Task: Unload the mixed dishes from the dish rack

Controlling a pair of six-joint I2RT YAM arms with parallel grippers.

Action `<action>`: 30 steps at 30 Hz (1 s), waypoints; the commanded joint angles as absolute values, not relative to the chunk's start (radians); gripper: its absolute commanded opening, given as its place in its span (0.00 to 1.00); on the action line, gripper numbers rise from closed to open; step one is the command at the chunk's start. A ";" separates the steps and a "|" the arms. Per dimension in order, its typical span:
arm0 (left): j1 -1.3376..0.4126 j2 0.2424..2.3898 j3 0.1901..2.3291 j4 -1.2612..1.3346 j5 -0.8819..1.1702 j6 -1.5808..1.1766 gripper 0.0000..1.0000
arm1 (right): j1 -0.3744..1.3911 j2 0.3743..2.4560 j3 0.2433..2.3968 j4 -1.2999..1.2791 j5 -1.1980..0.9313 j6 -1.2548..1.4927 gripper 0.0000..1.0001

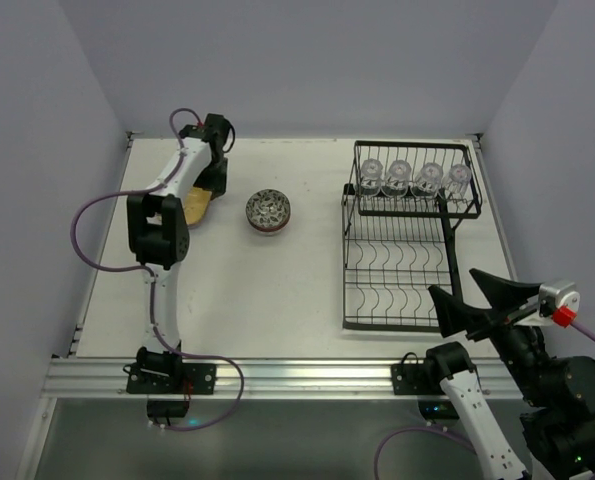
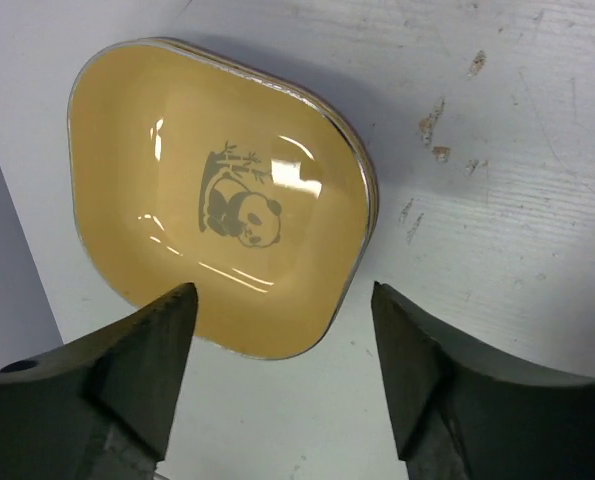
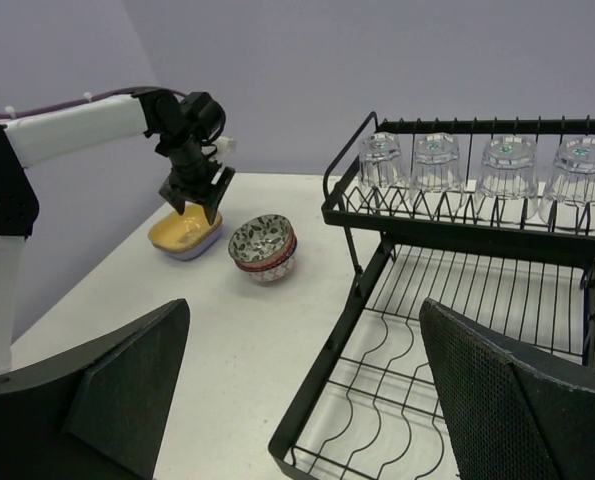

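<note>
A yellow rounded-square plate (image 2: 217,190) with a panda print lies flat at the table's far left, on top of a lavender plate (image 3: 199,247). My left gripper (image 2: 282,300) hangs open just above its near rim, touching nothing. Patterned bowls (image 1: 268,210) sit stacked to the plates' right. The black dish rack (image 1: 397,322) stands at the right. Several clear glasses (image 3: 477,165) rest upside down on its upper shelf, and its lower slot wires hold nothing. My right gripper (image 3: 305,310) is open and empty by the rack's near right corner.
Lavender walls close in the table at the back and both sides. A metal rail (image 1: 277,375) runs along the near edge with both arm bases on it. The left arm's purple cable (image 1: 92,235) loops out toward the left wall.
</note>
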State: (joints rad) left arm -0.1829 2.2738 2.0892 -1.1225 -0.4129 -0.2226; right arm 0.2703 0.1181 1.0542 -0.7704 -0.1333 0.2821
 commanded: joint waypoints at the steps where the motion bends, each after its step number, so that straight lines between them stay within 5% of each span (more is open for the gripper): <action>1: -0.176 2.198 2.115 -1.166 -0.482 -0.230 0.77 | 0.272 0.140 1.054 -0.735 -0.163 0.273 0.99; 5: -0.193 2.100 2.126 -1.189 -0.558 -0.267 0.89 | 0.272 0.161 1.057 -0.732 -0.166 0.285 0.99; 6: -0.212 2.076 2.129 -1.195 -0.571 -0.275 1.00 | 0.272 0.167 1.057 -0.732 -0.166 0.288 0.99; 11: -0.302 1.811 2.024 -1.148 -0.600 -0.340 1.00 | 0.273 0.239 1.057 -0.733 -0.141 0.340 0.99; 19: -0.365 1.242 1.453 -0.870 -0.558 -0.455 1.00 | 0.272 0.408 1.085 -0.697 -0.106 0.429 0.99; 30: -0.365 0.788 0.996 -0.749 -0.514 -0.417 1.00 | 0.273 0.764 1.275 -0.719 -0.006 0.342 0.98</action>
State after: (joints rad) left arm -0.3668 0.8940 1.1000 -0.8768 -0.5339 -0.4263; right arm 0.2699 0.6682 1.1904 -0.7216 -0.0669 0.3912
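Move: The yellow plate, topmost of the stack just set down, has its middle about 3 cm ahead of the left hand, 4 cm left and 3 cm below; the bowl stack is level with that hand, some 19 cm right. The leftmost glass is roughly 43 cm right of it and 6 cm back. From the right hand that glass lies about 29 cm ahead, 6 cm left and 13 cm lower; the rightmost glass is level with it, 13 cm right. Up and then back, the left hand clears the yellow plate, its already parted fingers spreading fully; it climbs about 22 cm and swings back roughly as far, sinking again near the end while its fingers tip up towards forward some 40 degrees. Starting a little later, the open right hand reaches forward about 12 cm towards the glasses on the upper rack, tipping down some 20 degrees. ##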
